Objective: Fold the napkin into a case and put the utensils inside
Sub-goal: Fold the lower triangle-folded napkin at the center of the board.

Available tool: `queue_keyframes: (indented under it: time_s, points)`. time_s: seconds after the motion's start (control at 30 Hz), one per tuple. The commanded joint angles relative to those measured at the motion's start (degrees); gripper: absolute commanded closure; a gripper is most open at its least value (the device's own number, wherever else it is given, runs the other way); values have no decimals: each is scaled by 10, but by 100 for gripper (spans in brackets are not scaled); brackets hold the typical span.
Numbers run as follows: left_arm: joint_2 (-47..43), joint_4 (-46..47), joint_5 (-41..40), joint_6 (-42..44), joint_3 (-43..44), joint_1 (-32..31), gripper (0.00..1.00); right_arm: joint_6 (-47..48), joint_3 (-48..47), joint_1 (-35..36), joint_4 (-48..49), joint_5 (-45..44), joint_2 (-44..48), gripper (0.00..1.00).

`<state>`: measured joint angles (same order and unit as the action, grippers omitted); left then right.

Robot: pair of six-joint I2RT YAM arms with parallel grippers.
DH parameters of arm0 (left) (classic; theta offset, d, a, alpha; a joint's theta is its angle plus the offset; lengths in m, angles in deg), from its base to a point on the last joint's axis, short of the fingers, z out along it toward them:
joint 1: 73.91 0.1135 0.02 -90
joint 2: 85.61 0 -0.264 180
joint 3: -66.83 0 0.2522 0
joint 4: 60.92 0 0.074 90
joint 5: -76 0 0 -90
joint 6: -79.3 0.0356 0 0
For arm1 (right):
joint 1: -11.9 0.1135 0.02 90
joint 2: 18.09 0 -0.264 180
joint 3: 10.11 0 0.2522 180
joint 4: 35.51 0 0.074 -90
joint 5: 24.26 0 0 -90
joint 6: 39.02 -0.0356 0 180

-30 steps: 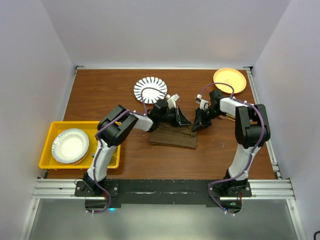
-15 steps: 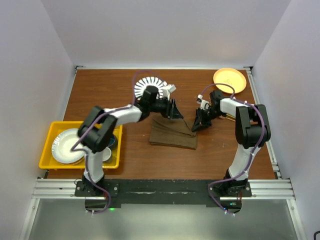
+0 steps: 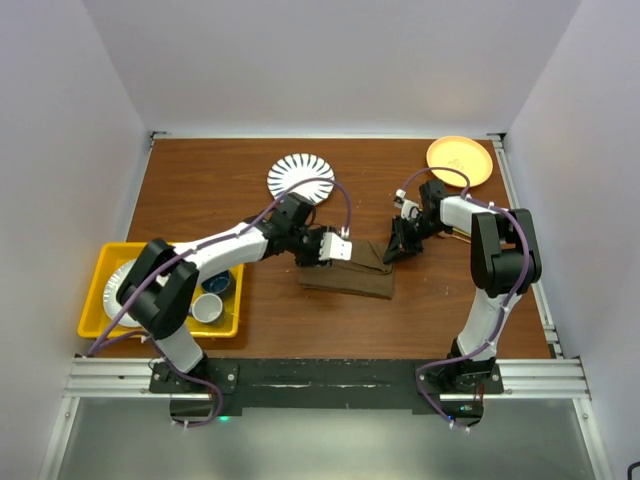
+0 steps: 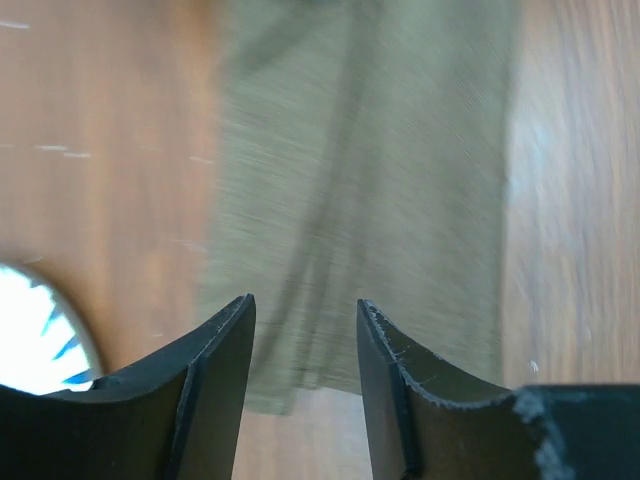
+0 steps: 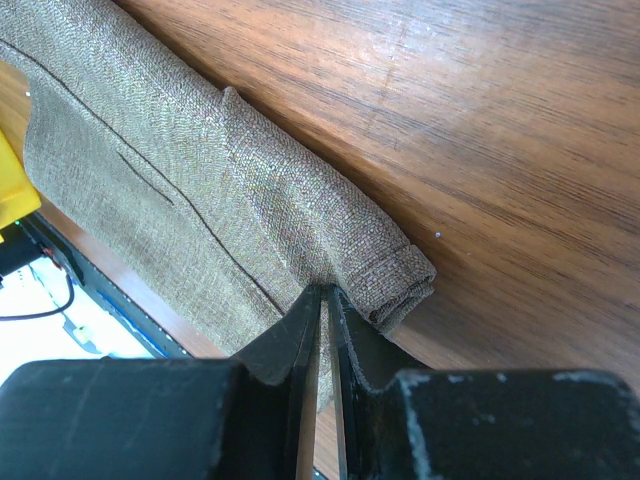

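The olive-brown napkin (image 3: 350, 274) lies folded into a flat strip at the table's middle. My left gripper (image 3: 337, 247) hovers over its left part with the jaws open and nothing between them; in the left wrist view, the gripper (image 4: 305, 312) has the blurred cloth (image 4: 400, 200) below it. My right gripper (image 3: 391, 250) is at the napkin's right upper corner. The right wrist view shows that gripper (image 5: 325, 292) shut on a fold of the napkin (image 5: 200, 180) beside a rolled corner. A thin copper-toned utensil (image 3: 461, 236) peeks out by the right forearm, mostly hidden.
A blue-striped white plate (image 3: 300, 176) sits behind the napkin, and a yellow plate (image 3: 460, 160) is at the far right corner. A yellow tray (image 3: 90, 312) at the left holds a white plate (image 3: 122, 292) and a cup (image 3: 208, 308).
My left gripper swung up toward the striped plate, then came back down over the napkin's left part and opened. The right gripper held still.
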<state>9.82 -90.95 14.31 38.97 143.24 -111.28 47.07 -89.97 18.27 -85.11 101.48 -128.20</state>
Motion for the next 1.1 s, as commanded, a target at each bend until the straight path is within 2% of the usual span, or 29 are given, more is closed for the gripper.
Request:
queue_keyframes:
  time_s: [0.0,0.17,0.5,0.53,0.77,1.07]
  points:
    - [19,1,-63,129,-10,-13,49,16,19,3,4,-88,-18,87]
    - [41,45,-70,136,-17,-16,48,17,17,4,3,-88,-20,86]
    - [95,58,-87,173,0,-19,49,16,11,4,2,-86,-27,86]
    - [99,60,-88,173,1,-20,50,16,11,3,2,-85,-27,87]
    - [79,48,-48,164,5,-22,78,14,12,4,4,-88,-27,87]
    - [43,9,-13,145,13,-42,96,9,14,4,7,-90,-25,86]
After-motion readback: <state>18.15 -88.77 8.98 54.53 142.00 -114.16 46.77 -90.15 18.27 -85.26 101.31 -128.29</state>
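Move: The flap edge at the napkin's left end, which I go for, lies about 7 cm below my left hand and 1 cm ahead. From that hand, the napkin's middle is some 7 cm to the right and 1 cm back. The striped plate is roughly 16 cm ahead and 2 cm left, the blue mug some 17 cm left and 3 cm back. From my right hand, that flap edge lies about 15 cm to the left, level with it. I lower my open left hand about 6 cm onto the napkin's left end, easing forward 2 cm on the way and tipping the fingers some 10 degrees steeper. Down on the cloth, I close them almost shut at the flap edge, drawing back 2 cm as they close. My right hand stays still, its nearly shut fingers resting on the napkin's right end. ##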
